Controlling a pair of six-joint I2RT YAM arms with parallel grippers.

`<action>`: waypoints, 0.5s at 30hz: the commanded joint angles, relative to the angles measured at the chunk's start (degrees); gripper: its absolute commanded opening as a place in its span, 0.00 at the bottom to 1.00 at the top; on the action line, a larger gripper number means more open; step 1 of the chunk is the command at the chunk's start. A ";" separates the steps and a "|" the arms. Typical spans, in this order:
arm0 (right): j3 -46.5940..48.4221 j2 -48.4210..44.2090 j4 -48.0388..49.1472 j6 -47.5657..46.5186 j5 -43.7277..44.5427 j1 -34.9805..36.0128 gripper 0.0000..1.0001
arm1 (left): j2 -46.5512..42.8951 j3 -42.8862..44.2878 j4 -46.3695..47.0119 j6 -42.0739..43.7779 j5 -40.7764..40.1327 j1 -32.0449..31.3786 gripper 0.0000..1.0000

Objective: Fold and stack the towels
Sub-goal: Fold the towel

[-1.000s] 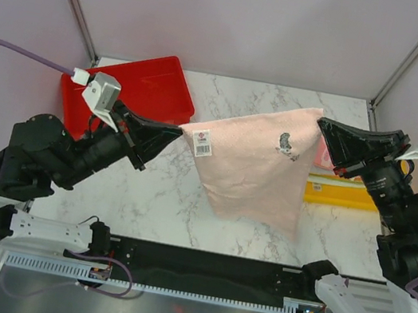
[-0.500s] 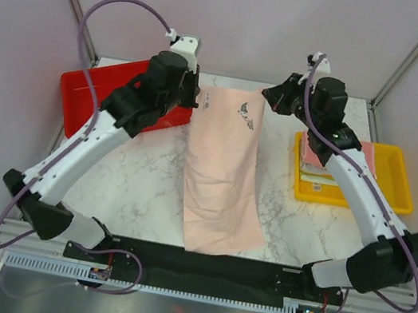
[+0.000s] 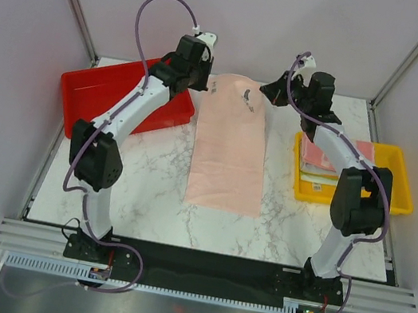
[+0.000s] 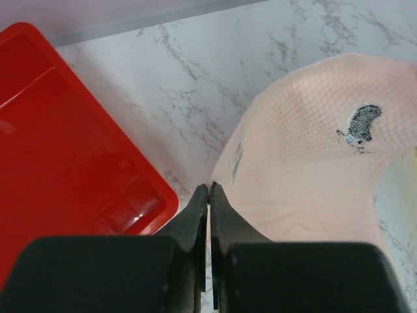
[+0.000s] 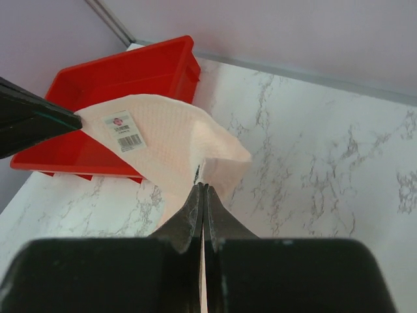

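A peach-pink towel (image 3: 229, 156) with a small hedgehog print lies stretched lengthwise down the middle of the marble table (image 3: 139, 185). Its far end is held well up between my two grippers. My left gripper (image 3: 205, 84) is shut on the far left corner, beside the barcode label; in the left wrist view the gripper (image 4: 208, 187) pinches the towel (image 4: 313, 176) at its edge. My right gripper (image 3: 269, 92) is shut on the far right corner, and in the right wrist view the gripper (image 5: 202, 185) holds a fold of the towel (image 5: 169, 137). More folded towels (image 3: 326, 157) sit in the yellow tray.
A red tray (image 3: 99, 92) stands at the far left, close to my left arm, and shows as the red tray (image 4: 65, 150) and the red tray (image 5: 124, 78) in the wrist views. The yellow tray (image 3: 400, 198) stands at the right. Walls close the table's back and sides.
Both arms have reached out to the far end of the table. The towel, hanging spread between them a second ago, now lies flat except at its raised far end, its near end pulled back from the front edge.
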 commanded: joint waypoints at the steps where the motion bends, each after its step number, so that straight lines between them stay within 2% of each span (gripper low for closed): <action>1: 0.76 -0.50 7.67 -4.37 -9.62 -0.58 0.00 | -3.44 -1.74 5.31 4.49 7.91 -0.51 0.02; 6: -8.28 -5.15 5.39 -5.07 -11.05 -0.67 0.00 | -11.70 -13.08 6.19 4.85 8.81 -0.78 0.02; 10: -18.56 -11.21 5.12 -4.90 -9.46 -0.59 0.00 | -17.32 -24.84 6.81 1.78 15.99 -0.95 0.02; 15: -32.80 -20.35 5.39 -3.41 -6.39 -0.50 0.00 | -22.34 -36.20 7.95 -0.60 14.79 -3.41 0.02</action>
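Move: Both hands hold the towel's far edge up in the air. The middle of its near edge, on the table, lies about 32 cm back, 10 cm right and 20 cm below the left hand, and some 32 cm back, 4 cm left and 20 cm below the right. The red bin's middle is roughly 23 cm left of the left hand and 3 cm back; the yellow bin's is about 30 cm right of the right hand and 15 cm back. Both closed hands draw the pinched far edge back about 11 cm and lower it towards the near edge. ##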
